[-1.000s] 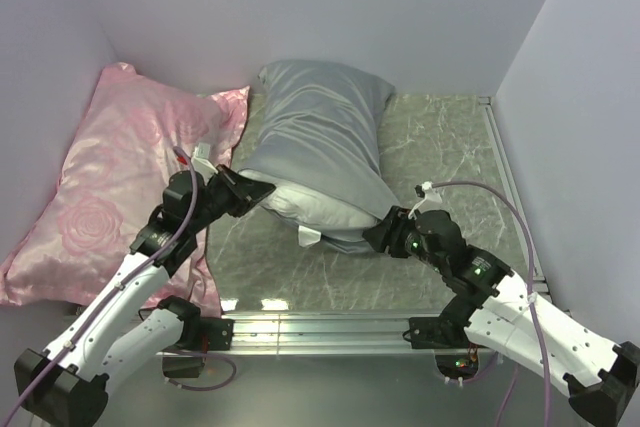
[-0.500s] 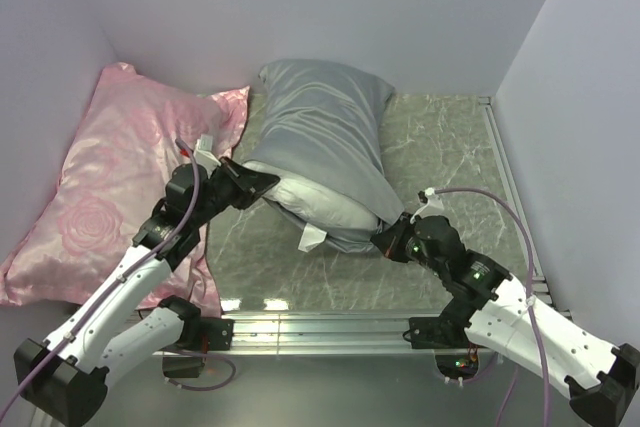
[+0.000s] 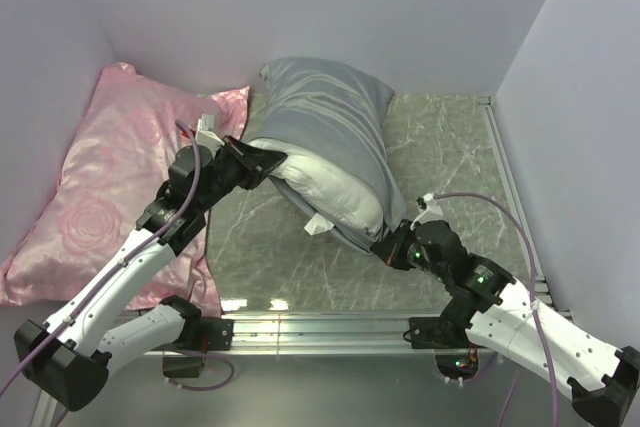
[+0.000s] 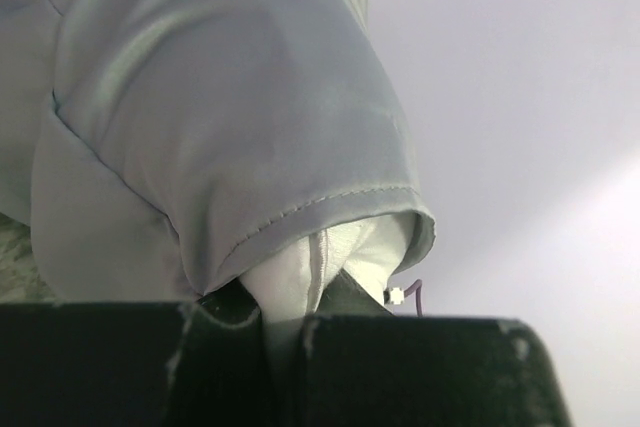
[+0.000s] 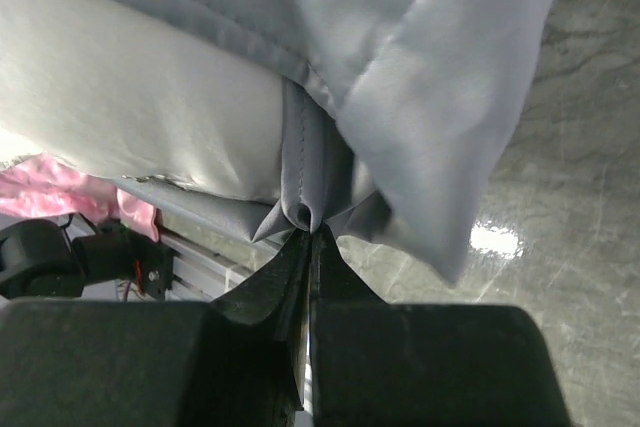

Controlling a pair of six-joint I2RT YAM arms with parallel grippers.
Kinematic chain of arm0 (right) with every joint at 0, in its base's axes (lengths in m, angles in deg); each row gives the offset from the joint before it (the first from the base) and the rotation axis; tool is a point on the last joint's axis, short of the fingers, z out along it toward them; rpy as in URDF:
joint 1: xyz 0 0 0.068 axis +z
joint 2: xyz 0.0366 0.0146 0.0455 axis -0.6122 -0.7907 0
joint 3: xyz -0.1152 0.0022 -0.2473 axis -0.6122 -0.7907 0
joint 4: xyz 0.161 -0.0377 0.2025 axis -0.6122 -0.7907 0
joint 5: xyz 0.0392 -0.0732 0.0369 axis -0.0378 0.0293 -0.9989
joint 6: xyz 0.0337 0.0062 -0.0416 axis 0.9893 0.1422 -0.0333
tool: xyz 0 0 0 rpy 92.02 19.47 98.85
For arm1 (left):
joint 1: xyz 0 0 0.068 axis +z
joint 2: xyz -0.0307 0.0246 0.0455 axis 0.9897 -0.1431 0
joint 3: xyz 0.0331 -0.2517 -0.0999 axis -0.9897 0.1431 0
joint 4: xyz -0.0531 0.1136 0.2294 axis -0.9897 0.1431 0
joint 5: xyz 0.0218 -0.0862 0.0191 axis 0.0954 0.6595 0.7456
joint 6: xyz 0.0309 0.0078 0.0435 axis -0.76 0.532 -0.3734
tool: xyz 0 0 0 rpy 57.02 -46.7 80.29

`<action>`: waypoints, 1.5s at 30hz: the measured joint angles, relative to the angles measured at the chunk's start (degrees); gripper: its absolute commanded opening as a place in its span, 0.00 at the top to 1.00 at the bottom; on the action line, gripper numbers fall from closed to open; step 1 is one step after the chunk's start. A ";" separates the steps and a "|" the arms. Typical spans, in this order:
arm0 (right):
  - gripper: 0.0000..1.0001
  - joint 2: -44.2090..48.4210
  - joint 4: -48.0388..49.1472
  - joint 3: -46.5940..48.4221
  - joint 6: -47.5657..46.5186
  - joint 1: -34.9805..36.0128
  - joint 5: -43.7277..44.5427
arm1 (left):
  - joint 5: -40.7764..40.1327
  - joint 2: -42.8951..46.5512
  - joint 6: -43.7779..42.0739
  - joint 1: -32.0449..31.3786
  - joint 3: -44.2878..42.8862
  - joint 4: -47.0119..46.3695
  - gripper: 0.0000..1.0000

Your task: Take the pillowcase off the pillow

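The grey-blue pillowcase (image 3: 325, 117) covers the far part of the white pillow (image 3: 340, 192), whose near end shows bare at the table's middle. My left gripper (image 3: 272, 161) is shut on the pillow's white corner (image 4: 285, 282), just under the pillowcase hem (image 4: 300, 209). My right gripper (image 3: 387, 247) is shut on a bunched fold of the pillowcase's edge (image 5: 305, 182) at the near right corner. In the right wrist view the pillow (image 5: 130, 97) lies left of that fold. A white tag (image 3: 318, 226) hangs from the pillow's near side.
A pink rose-patterned pillow (image 3: 110, 177) lies along the left wall, under my left arm. Marble tabletop (image 3: 450, 147) shows to the right. White walls stand at the back and both sides. A metal rail (image 3: 320, 327) runs along the near edge.
My right gripper closed on the pillowcase's edge and drew it nearer. The left gripper rose and moved right with the pillow's corner. More of the white pillow shows.
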 measured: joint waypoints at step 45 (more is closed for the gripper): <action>0.43 -36.44 20.31 14.38 -9.11 -29.68 -10.69 | 7.98 30.75 0.94 -0.42 25.68 13.97 0.99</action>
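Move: The left gripper still pinches the pillow's left corner; the middle of the pillow's bare white end is about 12 cm to its right, 3 cm back and 12 cm lower. From the right gripper, already shut on the pillowcase hem, that bare end is some 10 cm ahead, 14 cm left and 7 cm higher. The pillowcase's middle lies about 24 cm ahead of the right gripper, 15 cm left and roughly level, and the white tag 7 cm ahead, 17 cm left and slightly lower. Take the right gripper, still pinching the pillowcase hem, forward about 17 cm along the pillow's right side, dipping some 5 cm and coming back up while turning about 20 degrees clockwise, then open to about half and let go of the hem. Keep the left grip on the pillow corner: lift slightly, then draw it back towards the base and down, each about 12 cm. ##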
